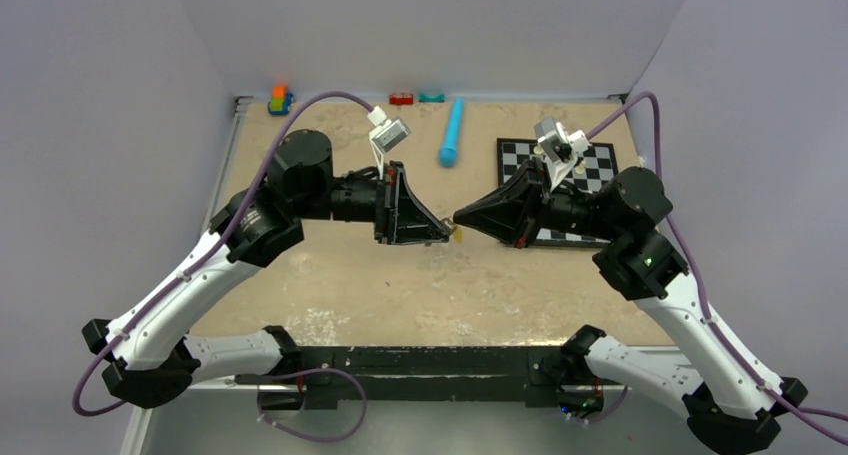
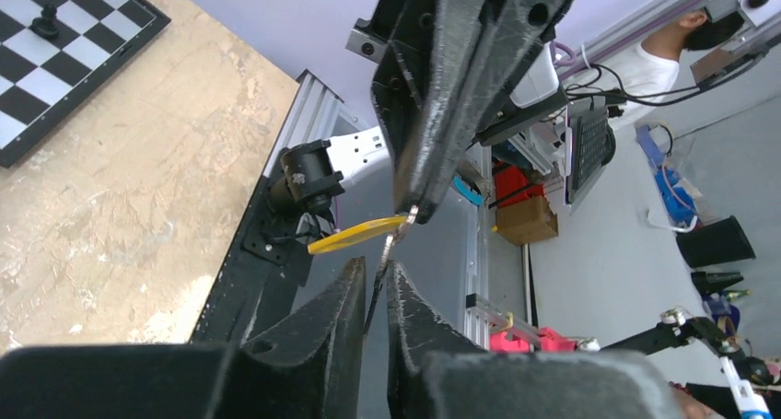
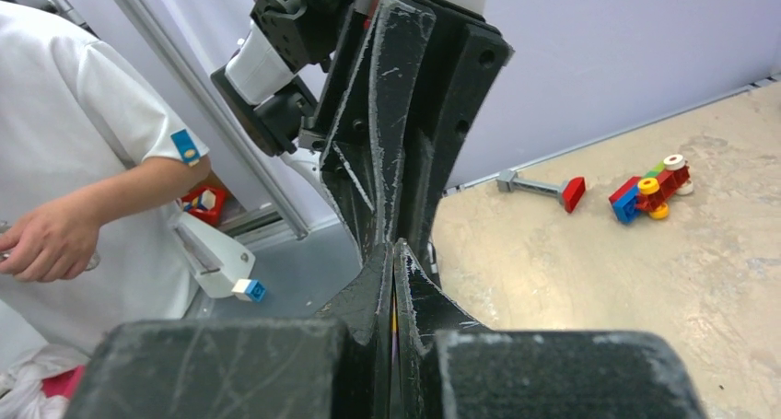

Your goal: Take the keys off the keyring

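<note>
Both grippers meet tip to tip above the middle of the table. My right gripper [image 1: 458,217] is shut, pinching the small silvery keyring [image 2: 411,216] at its tips. A yellow key [image 2: 357,236] tag sticks out sideways from the ring. It shows as a yellow speck in the top view [image 1: 457,235] and as a yellow sliver between the right fingers [image 3: 394,322]. A silvery-grey key [image 2: 385,262] hangs edge-on from the ring, down into the narrow gap of my left gripper [image 2: 376,267]. The left jaws stand slightly apart on either side of it. I cannot tell if either finger touches it.
A chessboard [image 1: 585,170] lies at the back right under the right arm, with a black pawn [image 2: 46,20] on it. A blue cylinder [image 1: 452,135] lies at the back centre. Small toy bricks [image 1: 280,100] sit along the back wall. A person in white [image 3: 83,189] stands beyond the table's near edge.
</note>
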Tool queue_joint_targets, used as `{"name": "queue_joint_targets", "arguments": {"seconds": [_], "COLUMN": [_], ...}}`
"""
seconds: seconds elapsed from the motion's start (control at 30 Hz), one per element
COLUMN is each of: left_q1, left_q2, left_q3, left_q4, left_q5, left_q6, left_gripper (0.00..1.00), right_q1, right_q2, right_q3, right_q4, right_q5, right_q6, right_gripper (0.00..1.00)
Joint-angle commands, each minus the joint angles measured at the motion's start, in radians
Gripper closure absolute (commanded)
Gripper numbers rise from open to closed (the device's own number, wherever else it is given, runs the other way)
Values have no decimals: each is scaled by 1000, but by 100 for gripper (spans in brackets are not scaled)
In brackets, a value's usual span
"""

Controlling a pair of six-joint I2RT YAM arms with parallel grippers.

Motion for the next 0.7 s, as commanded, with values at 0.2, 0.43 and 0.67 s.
{"name": "queue_joint_targets", "arguments": {"seconds": [0.2,0.43,0.67], "left_q1": [4,3,4], "left_q2": [-24,-36,-37], "left_q3": [14,35,37], "left_q4": [0,-71,-127], "left_q5": [1,-13,-5], "left_q6": [19,54,79], "left_gripper": [99,100,100], "right_q1": [3,2,3], "right_q2": [-33,-58,-53], "right_q3": [8,-3,-13], "right_q4": [-29,-84,-122], "right_q5": [16,9,-22], "right_q6": [-30,-53,-58], "right_gripper": [100,100,100]}}
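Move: The key hangs between the left hand's still parted fingertips, about 1 cm to the right of its hand point and level with it. From the right hand, which already pinches the keyring, the key lies about 3 cm to the left, 1 cm back and 1 cm lower. The yellow tag hangs from the ring some 3 cm to the left hand's right and 1 cm lower, level with it fore and aft. The key is pinched as the left fingers, about a quarter open, close until nearly shut, while the right fingers keep their shut grip on the keyring. Then both hands sink, the left about 1.5 cm and the right some 2 cm with a slight roll, and ease about 1 cm apart sideways, drawing the key and ring against each other. ##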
